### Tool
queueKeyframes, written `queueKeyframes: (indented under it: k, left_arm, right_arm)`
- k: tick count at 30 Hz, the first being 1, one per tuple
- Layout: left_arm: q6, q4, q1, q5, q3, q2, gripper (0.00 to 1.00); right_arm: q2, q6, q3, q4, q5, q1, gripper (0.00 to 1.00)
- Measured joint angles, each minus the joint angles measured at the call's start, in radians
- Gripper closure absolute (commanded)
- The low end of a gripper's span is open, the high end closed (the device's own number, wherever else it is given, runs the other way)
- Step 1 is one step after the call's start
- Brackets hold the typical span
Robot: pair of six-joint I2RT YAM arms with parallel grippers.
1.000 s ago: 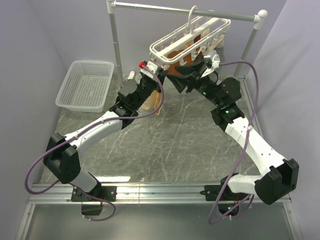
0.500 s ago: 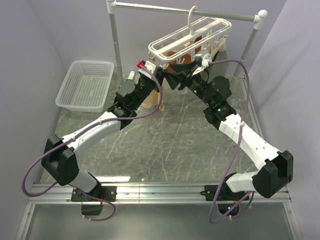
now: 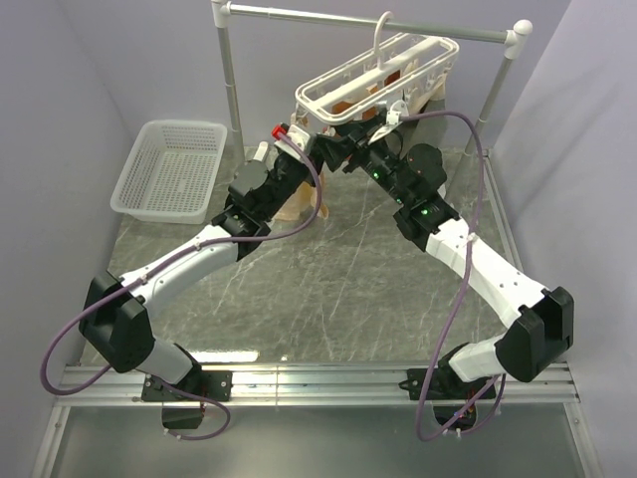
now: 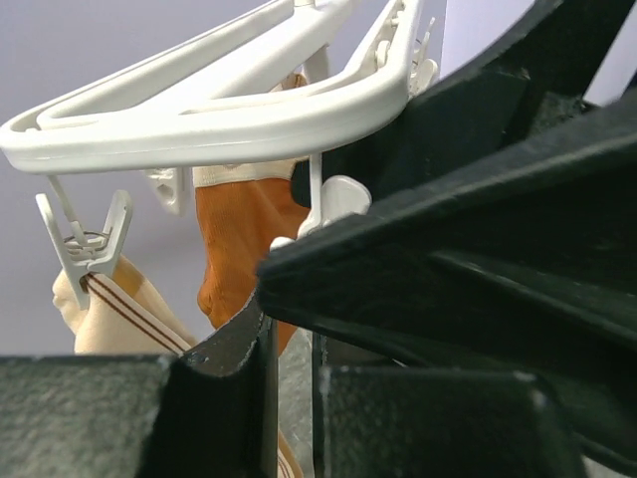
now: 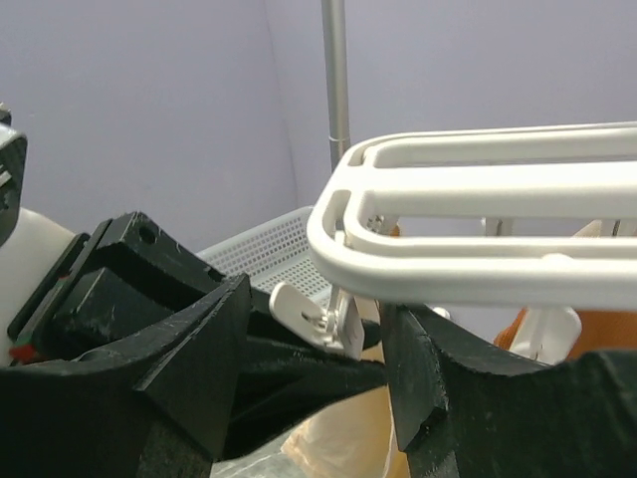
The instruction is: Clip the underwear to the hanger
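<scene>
The white hanger (image 3: 378, 75) hangs by its hook from the rail, and its frame (image 4: 199, 119) fills the top of the left wrist view. The beige underwear (image 3: 299, 204) droops under my left gripper (image 3: 304, 159), which is shut on its edge; the jaws (image 4: 292, 368) leave only a thin slit. One hanger clip (image 4: 90, 239) grips a striped part of the underwear (image 4: 109, 319). My right gripper (image 5: 314, 349) is open, its fingers on either side of a dangling corner clip (image 5: 333, 319). The underwear (image 5: 438, 438) shows just below that clip. In the top view the right gripper (image 3: 338, 149) nearly touches the left one.
A rust-orange garment (image 4: 244, 239) hangs from clips further along the frame. A white mesh basket (image 3: 169, 169) stands at the back left. The steel rail (image 3: 368, 20) sits on two posts; one post (image 5: 336, 80) rises behind the frame. My right gripper's black fingers (image 4: 468, 249) crowd the left wrist view.
My right arm has swung left and brought its open gripper to the hanger's near-left corner, beside the left gripper. The hanger has shifted slightly. The left gripper has kept its place.
</scene>
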Motion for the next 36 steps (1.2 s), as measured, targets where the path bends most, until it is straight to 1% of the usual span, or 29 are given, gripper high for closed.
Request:
queueKeyframes:
  k: [2,5,6,8,9,11,12,13,14,15,17,18,23,24,26,27,28,31,32,34,36]
  left_arm:
    - [0.006,-0.002,0.0,0.002,-0.003,-0.004,1.0]
    - [0.013,-0.001,0.001,0.005,-0.007,-0.01,1.0]
    - [0.016,-0.001,0.001,0.006,-0.009,-0.013,1.0]
    - [0.017,-0.003,0.002,0.007,-0.013,-0.016,1.0]
    - [0.018,-0.002,0.002,0.006,-0.016,-0.017,1.0]
    - [0.023,-0.009,0.006,0.004,-0.023,-0.026,0.98]
    - [0.03,-0.011,0.006,0.004,-0.026,-0.028,0.93]
    - [0.035,-0.011,0.005,0.003,-0.027,-0.031,0.9]
    - [0.04,-0.011,0.005,0.003,-0.031,-0.035,0.87]
    - [0.044,-0.012,0.006,0.002,-0.036,-0.04,0.82]
    - [0.052,-0.018,0.006,-0.003,-0.043,-0.049,0.77]
    - [0.057,-0.021,0.008,-0.003,-0.048,-0.056,0.72]
    - [0.066,-0.061,0.021,0.0,-0.068,-0.094,0.62]
    - [0.068,-0.075,0.025,0.001,-0.071,-0.103,0.58]
    - [0.077,-0.106,0.035,0.007,-0.076,-0.126,0.54]
    - [0.089,-0.13,0.043,0.017,-0.08,-0.141,0.47]
    - [0.099,-0.153,0.051,0.03,-0.084,-0.155,0.44]
    - [0.16,-0.256,0.085,0.114,-0.088,-0.206,0.41]
    - [0.201,-0.302,0.098,0.163,-0.088,-0.224,0.39]
    - [0.278,-0.399,0.122,0.249,-0.089,-0.252,0.4]
    - [0.375,-0.513,0.136,0.339,-0.089,-0.268,0.38]
  right_arm:
    - [0.008,-0.012,0.013,-0.008,0.021,0.011,0.41]
    - [0.016,-0.029,0.026,-0.023,0.049,0.019,0.47]
    - [0.019,-0.034,0.031,-0.029,0.056,0.022,0.55]
    - [0.021,-0.037,0.036,-0.034,0.061,0.026,0.65]
    - [0.023,-0.043,0.042,-0.04,0.072,0.031,0.77]
    - [0.026,-0.052,0.05,-0.043,0.087,0.031,0.89]
    - [0.027,-0.051,0.056,-0.045,0.094,0.031,0.97]
    - [0.029,-0.052,0.06,-0.048,0.098,0.03,1.0]
    - [0.031,-0.051,0.064,-0.051,0.102,0.03,1.0]
    - [0.033,-0.049,0.066,-0.053,0.103,0.03,1.0]
    - [0.037,-0.043,0.072,-0.059,0.102,0.03,1.0]
    - [0.038,-0.039,0.074,-0.063,0.101,0.03,1.0]
    - [0.039,-0.023,0.078,-0.074,0.095,0.03,1.0]
    - [0.039,-0.02,0.078,-0.075,0.095,0.03,1.0]
    - [0.039,-0.013,0.078,-0.076,0.092,0.03,1.0]
    - [0.039,-0.011,0.078,-0.076,0.09,0.03,1.0]
    - [0.039,-0.01,0.078,-0.077,0.089,0.03,1.0]
    - [0.039,-0.007,0.078,-0.08,0.087,0.03,1.0]
    - [0.039,-0.006,0.079,-0.081,0.087,0.03,1.0]
    - [0.039,-0.005,0.079,-0.085,0.087,0.03,1.0]
    - [0.039,-0.005,0.087,-0.097,0.086,0.029,1.0]
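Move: The right hand's open fingers straddle the white clip under the hanger's near left corner, its middle about 1 cm ahead, 1 cm left and 1 cm above. The orange garment hangs some 12 cm ahead and 5 cm right. The left hand, almost shut at that same clip, has the underwear hanging from the hanger's other left corner: its middle some 3 cm ahead, 5 cm left and 16 cm below. That clip sits about 1 cm ahead, level sideways, and 1 cm above the left hand. Edging forward about 1 cm, the right hand shuts its fingers on the clip just under the hanger's corner and then keeps its hold. Only then does the left open wide and pull away to its left, back and down, each about 5 cm and quickening, rolling some 30 degrees so its left side rises, towards the hanging underwear. ##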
